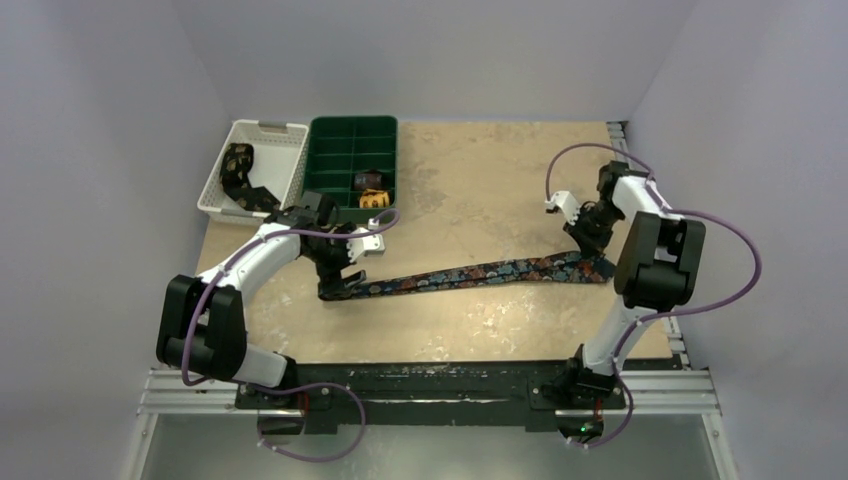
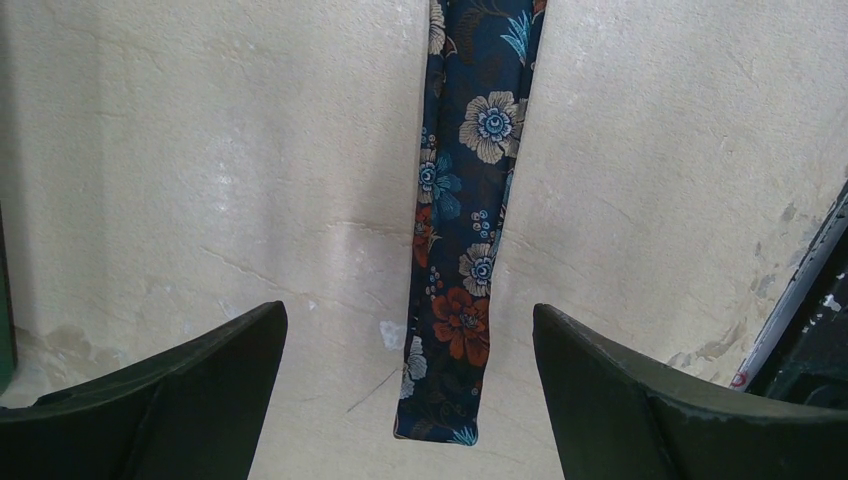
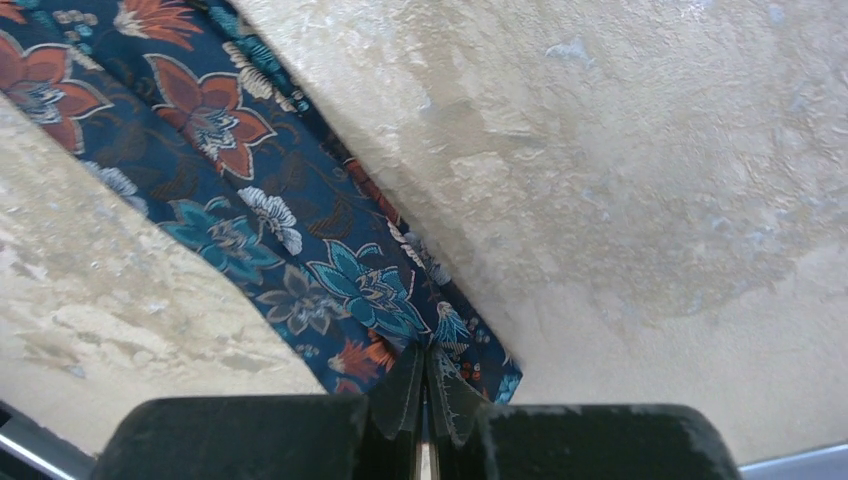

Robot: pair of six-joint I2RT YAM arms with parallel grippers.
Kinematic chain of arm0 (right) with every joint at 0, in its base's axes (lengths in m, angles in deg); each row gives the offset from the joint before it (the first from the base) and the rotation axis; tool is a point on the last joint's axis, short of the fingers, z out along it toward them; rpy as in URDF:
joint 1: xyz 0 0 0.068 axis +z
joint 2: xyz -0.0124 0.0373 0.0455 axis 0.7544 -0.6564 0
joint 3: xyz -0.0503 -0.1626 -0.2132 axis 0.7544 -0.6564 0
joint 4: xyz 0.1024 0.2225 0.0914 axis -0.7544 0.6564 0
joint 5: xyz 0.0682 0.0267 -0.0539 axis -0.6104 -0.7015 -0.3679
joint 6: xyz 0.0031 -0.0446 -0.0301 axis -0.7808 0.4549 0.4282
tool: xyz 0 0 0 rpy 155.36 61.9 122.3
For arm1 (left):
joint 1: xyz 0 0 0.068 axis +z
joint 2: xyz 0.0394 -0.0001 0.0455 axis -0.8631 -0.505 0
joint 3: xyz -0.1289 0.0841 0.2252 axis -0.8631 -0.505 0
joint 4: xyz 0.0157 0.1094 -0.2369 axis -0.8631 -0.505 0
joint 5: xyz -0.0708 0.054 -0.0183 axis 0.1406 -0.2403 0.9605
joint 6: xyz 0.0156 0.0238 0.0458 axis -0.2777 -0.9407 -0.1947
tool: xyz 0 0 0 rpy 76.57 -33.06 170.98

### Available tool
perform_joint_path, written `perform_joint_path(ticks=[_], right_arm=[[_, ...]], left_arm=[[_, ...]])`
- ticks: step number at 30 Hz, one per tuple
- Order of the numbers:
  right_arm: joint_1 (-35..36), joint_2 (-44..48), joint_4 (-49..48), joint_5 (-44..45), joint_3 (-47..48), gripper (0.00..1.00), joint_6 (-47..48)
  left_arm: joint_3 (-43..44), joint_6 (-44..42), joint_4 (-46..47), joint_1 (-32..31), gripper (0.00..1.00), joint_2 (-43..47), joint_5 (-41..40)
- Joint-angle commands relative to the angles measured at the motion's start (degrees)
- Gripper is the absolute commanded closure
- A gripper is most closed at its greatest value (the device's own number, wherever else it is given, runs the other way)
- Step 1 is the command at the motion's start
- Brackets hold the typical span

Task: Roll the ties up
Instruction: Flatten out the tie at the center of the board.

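A navy tie (image 1: 470,275) with a floral print lies stretched flat across the table between the two arms. My left gripper (image 1: 340,285) hangs open over its narrow end. In the left wrist view that end (image 2: 460,250) lies between the wide-apart fingers (image 2: 230,380), touching neither, with the left gripper (image 2: 408,312) above it. My right gripper (image 1: 588,245) is at the tie's wide end. In the right wrist view the right gripper (image 3: 425,360) is shut, with a pinch of the tie (image 3: 230,200) between its fingertips.
A white basket (image 1: 222,160) at the back left holds a dark black-and-gold tie (image 1: 240,175). Beside it a green divided tray (image 1: 352,135) holds a dark roll (image 1: 370,180) and a yellow roll (image 1: 374,200). Walls close in on both sides, and a metal rail (image 1: 450,390) runs along the near edge.
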Motion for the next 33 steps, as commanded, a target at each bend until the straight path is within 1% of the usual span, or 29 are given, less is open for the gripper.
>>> perform_joint_path(ticks=[1,4,7,11,16,19,21,23,26,29,32,33], right_arm=[[-0.04,5.09,5.03,-1.18,0.98,1.00,1.00],[-0.07,6.93,6.83,-0.83,0.93,1.00,-0.04],[-0.10,8.26,6.70,0.29,-2.02,1.00,-0.74],[-0.03,7.53,0.53,2.72,-7.18,1.00,-2.57],[-0.04,3.21,-6.61,5.33,-8.93,1.00,-5.54],[-0.03,1.51,-8.37,6.46,-9.24,1.00,-5.82],[-0.09,1.40,-8.89,7.41,-10.10,0.97,-5.21],[-0.16,2.03,-9.33,7.85,-11.02,0.93,-4.60],[-0.21,2.92,-9.21,7.41,-11.25,0.81,-3.93],[-0.28,3.06,-7.15,5.19,-9.38,0.72,-3.87],[-0.45,3.48,-3.80,2.62,-6.79,0.60,-3.99],[-0.70,3.58,-1.97,1.60,-5.51,0.58,-4.10]], left_arm=[[0.47,0.05,1.40,-0.09,0.08,1.26,0.23],[0.32,-0.52,1.01,-0.09,0.07,1.38,-0.12],[-0.07,-1.18,0.90,0.00,0.07,1.35,-0.57],[-0.24,-2.42,-0.48,0.26,0.07,1.12,-0.26],[-1.31,-4.44,-0.33,0.35,0.07,0.19,-0.67],[-2.38,-4.99,1.28,0.35,0.08,-0.09,-0.98],[-2.29,-4.72,1.99,0.15,0.09,-0.27,-0.10],[-1.41,-3.63,2.30,-0.71,0.13,-0.64,1.28],[-0.94,-1.62,4.67,-3.43,0.21,-1.73,0.58],[-0.03,-1.26,5.56,-6.17,0.35,-4.02,-2.26],[0.81,-1.30,4.66,-6.68,0.46,-5.51,-3.16],[0.90,-1.56,4.45,-6.68,0.52,-5.64,-3.58]])
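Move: My right hand is shut on the tie's wide end at its far edge. I am taking that cloth to the near edge, roughly 4 cm back and 2 cm lower; the tie's tip lies about 5 cm right and 4 cm back. My open left hand hovers some 4 cm above the narrow end, its spot about 2 cm right and 1 cm back; the green organiser stands about 25 cm ahead, the white basket 24 cm ahead and 19 cm left. With my right fingers still pinching the wide end's upper layer, I lift about 3 cm, draw it back towards me some 4 cm and lower to the board, then open partway to let go. Late on, my left hand sinks and slides right along the narrow end, 2 to 3 cm each way, its fingers closing partway around the strip. ##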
